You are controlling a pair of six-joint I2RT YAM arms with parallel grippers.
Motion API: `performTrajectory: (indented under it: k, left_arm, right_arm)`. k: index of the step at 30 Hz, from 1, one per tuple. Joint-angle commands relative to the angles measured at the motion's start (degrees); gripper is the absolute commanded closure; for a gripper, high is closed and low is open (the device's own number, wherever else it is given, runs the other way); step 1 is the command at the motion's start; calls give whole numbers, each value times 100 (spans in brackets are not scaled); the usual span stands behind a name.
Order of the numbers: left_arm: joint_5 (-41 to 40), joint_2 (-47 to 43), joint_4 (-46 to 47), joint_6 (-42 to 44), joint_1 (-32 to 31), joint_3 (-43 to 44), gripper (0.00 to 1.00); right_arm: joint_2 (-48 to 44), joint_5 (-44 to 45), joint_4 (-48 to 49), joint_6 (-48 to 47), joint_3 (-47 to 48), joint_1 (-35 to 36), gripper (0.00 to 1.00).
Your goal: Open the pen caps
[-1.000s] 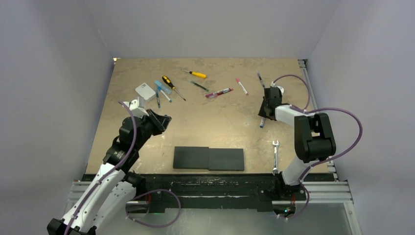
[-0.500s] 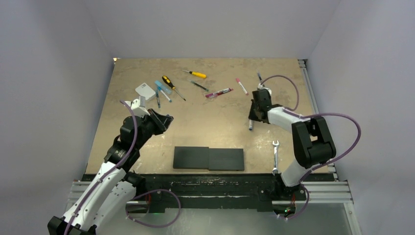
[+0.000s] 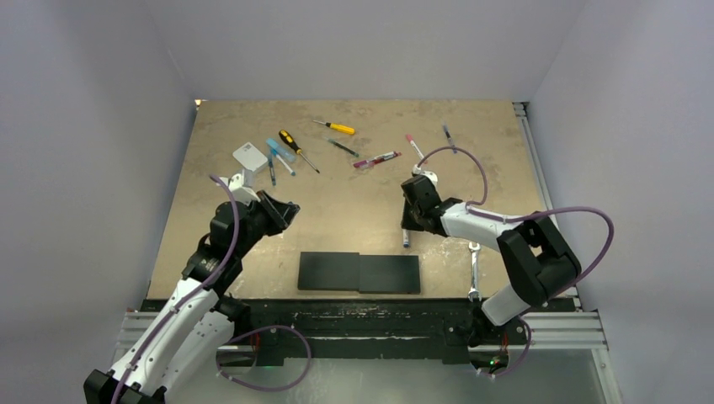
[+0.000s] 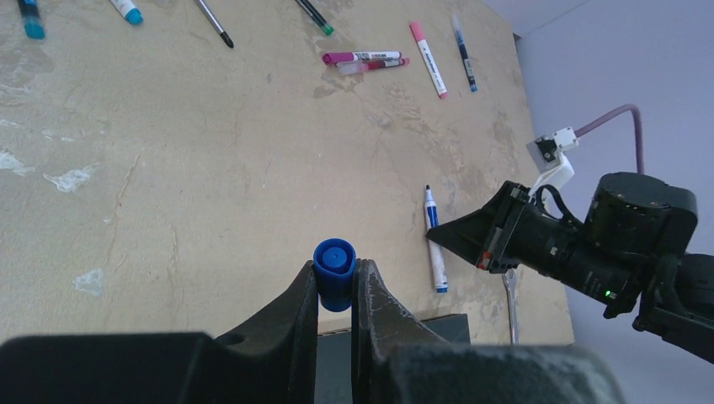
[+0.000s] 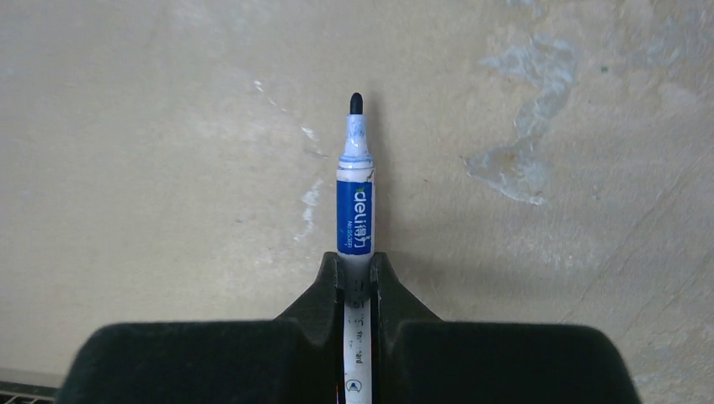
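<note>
My left gripper (image 4: 335, 278) is shut on a short blue pen cap (image 4: 334, 257), held above the table at the left (image 3: 289, 209). My right gripper (image 5: 355, 268) is shut on the white barrel of an uncapped marker pen (image 5: 354, 210) with a blue label and a bare dark tip. In the top view that pen (image 3: 406, 238) hangs below the right gripper (image 3: 407, 224) near the table's middle. At the back lie capped pens: magenta and pink ones (image 3: 376, 159), a pink-capped one (image 3: 415, 147), a dark one (image 3: 448, 135) and blue-capped ones (image 3: 276, 162).
A yellow screwdriver (image 3: 335, 127) and a black-and-yellow one (image 3: 296, 147) lie at the back, with a white box (image 3: 249, 156) to their left. A black slab (image 3: 359, 273) sits near the front edge. A wrench (image 3: 474, 268) lies under the right arm.
My right gripper has carried the uncapped pen leftward and nearer, toward the table's middle. The left gripper has stayed almost still with the blue cap.
</note>
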Motion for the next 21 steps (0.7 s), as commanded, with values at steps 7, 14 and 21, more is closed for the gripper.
performTrajectory:
  k: [7, 14, 21]
  left_arm:
    - [-87, 48, 73, -22, 3, 39, 100]
    - [-359, 265, -105, 105, 2, 257, 100]
    - [-746, 591, -471, 226, 2, 673, 100]
  right_arm:
    - [-163, 70, 234, 415, -406, 156, 83]
    - [-378, 59, 253, 420, -433, 183, 49]
    - [-741, -10, 262, 424, -398, 187, 36]
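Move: The right hand still holds the uncapped marker around its middle, its resting spot on the table about 1 cm back and 2 cm below. The right dark pad's middle is some 17 cm back and 6 cm left of that hand, the wrench about 15 cm back and 23 cm right. From the left hand, which keeps the blue cap, that spot lies roughly 4 cm ahead, 37 cm right and 18 cm below. Right hand lowers the marker about 1 cm onto the table, backing slightly, then opens, rising; left hand sinks. ##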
